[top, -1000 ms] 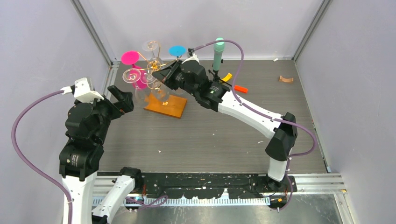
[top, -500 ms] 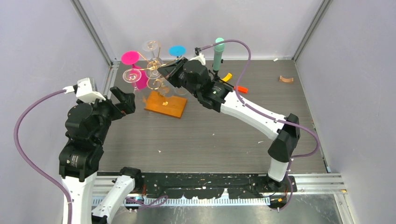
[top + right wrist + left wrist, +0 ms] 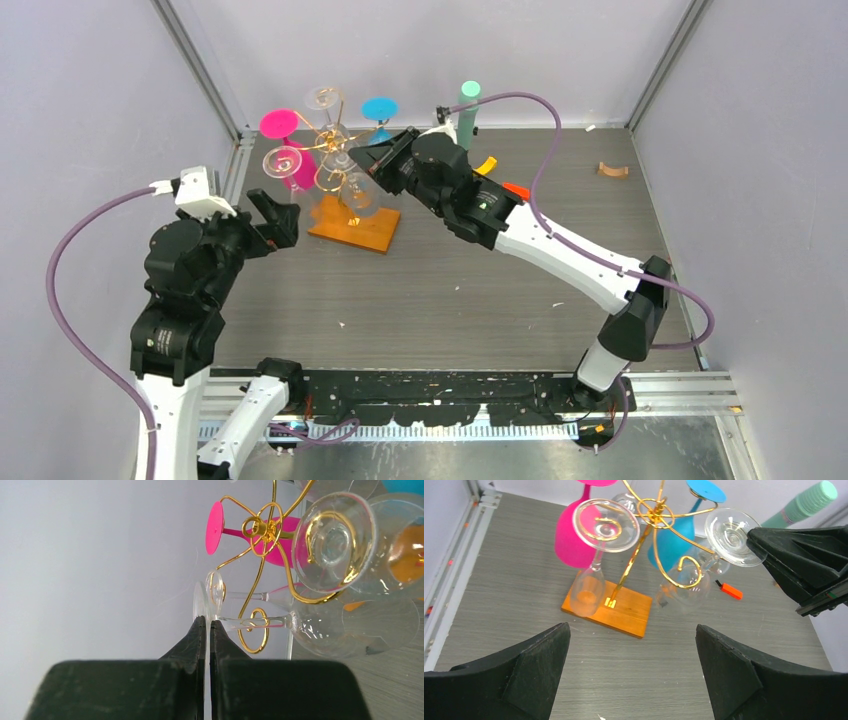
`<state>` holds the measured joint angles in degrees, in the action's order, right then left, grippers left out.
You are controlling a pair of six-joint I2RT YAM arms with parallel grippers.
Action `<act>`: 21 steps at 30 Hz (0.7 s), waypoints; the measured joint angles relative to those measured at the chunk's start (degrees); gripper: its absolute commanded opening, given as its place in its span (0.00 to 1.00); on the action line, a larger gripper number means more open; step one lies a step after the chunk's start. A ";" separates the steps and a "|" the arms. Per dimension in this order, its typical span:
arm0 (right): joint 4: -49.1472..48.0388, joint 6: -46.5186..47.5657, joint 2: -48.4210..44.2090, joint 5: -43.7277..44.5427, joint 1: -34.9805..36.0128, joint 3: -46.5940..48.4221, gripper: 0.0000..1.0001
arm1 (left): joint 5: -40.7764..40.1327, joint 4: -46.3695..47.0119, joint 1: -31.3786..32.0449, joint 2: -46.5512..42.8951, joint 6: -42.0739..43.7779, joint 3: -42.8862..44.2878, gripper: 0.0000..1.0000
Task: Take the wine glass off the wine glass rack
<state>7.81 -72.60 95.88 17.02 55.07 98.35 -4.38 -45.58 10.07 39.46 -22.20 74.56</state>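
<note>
The wine glass rack (image 3: 333, 140) is a gold wire stand on an orange-brown wooden base (image 3: 362, 230) at the back left. My right gripper (image 3: 383, 158) is shut on the round foot (image 3: 202, 602) of a clear wine glass (image 3: 350, 625). Its stem (image 3: 260, 621) now runs beside a gold curl (image 3: 252, 630) of the rack (image 3: 265, 530). The left wrist view shows that foot (image 3: 734, 535) beside the right fingers (image 3: 796, 555) and its bowl (image 3: 684, 587) hanging low. My left gripper (image 3: 631, 630) stands wide open, nothing in it, to the left of the base (image 3: 624, 612).
A pink glass (image 3: 290, 150), a blue glass (image 3: 379, 108) and other clear glasses (image 3: 322, 98) hang on the rack. A mint-green cylinder (image 3: 468, 110) stands behind the right arm. Small orange pieces (image 3: 515, 188) and a brown scrap (image 3: 612, 170) lie at the back right.
My right gripper has moved to the right with the clear glass's foot in it, drawing the glass away from the rack's curl. The left arm has edged toward the rack.
</note>
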 measured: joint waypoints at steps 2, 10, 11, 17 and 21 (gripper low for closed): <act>1.01 -0.55 -0.85 -0.20 0.00 -0.42 0.00 | 2.03 0.83 0.00 -0.07 0.92 -0.52 1.00; 1.46 -3.74 -5.29 -1.75 0.00 -6.93 0.00 | 9.55 5.38 0.02 -3.10 6.05 -6.36 1.00; 1.49 -4.15 -5.95 -2.01 0.00 -8.09 0.00 | 10.49 6.40 0.02 -3.89 6.78 -7.28 1.00; 1.70 -6.64 -10.54 -3.89 0.00 -14.01 0.00 | 20.59 14.60 0.02 -8.72 11.93 -13.68 1.00; 1.36 -8.48 -13.68 -5.22 0.00 -17.09 0.00 | 29.29 20.55 0.02 -8.33 12.13 -16.35 1.00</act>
<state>9.17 -81.08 82.19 11.79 55.07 81.25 24.91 -25.04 10.09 31.14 -10.07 58.22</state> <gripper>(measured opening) 0.039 0.994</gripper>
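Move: The upside-down wine glass is already held by its foot in the shut right fingertips, its middle 8 cm below them and 2 cm to their left. The rack's hub is about 4 cm ahead, 3 cm left and 4 cm lower; a ribbed glass hangs some 2 cm ahead, 5 cm right and 12 cm lower. From the open left hand, the wine glass lies about 12 cm ahead, 10 cm right and 11 cm below; a clear flute is 12 cm ahead, 1 cm left and 12 cm below. The wine glass, foot still pinched in the right fingertips, is drawn away from the rack's hook, back some 5 cm and right 4 cm, sinking about 3 cm midway as the hand tips slightly down. Fingers wide open, the left hand sweeps some 8 cm right and a little back, nearing the glass while it swings about 30 degrees clockwise and tilts up. ##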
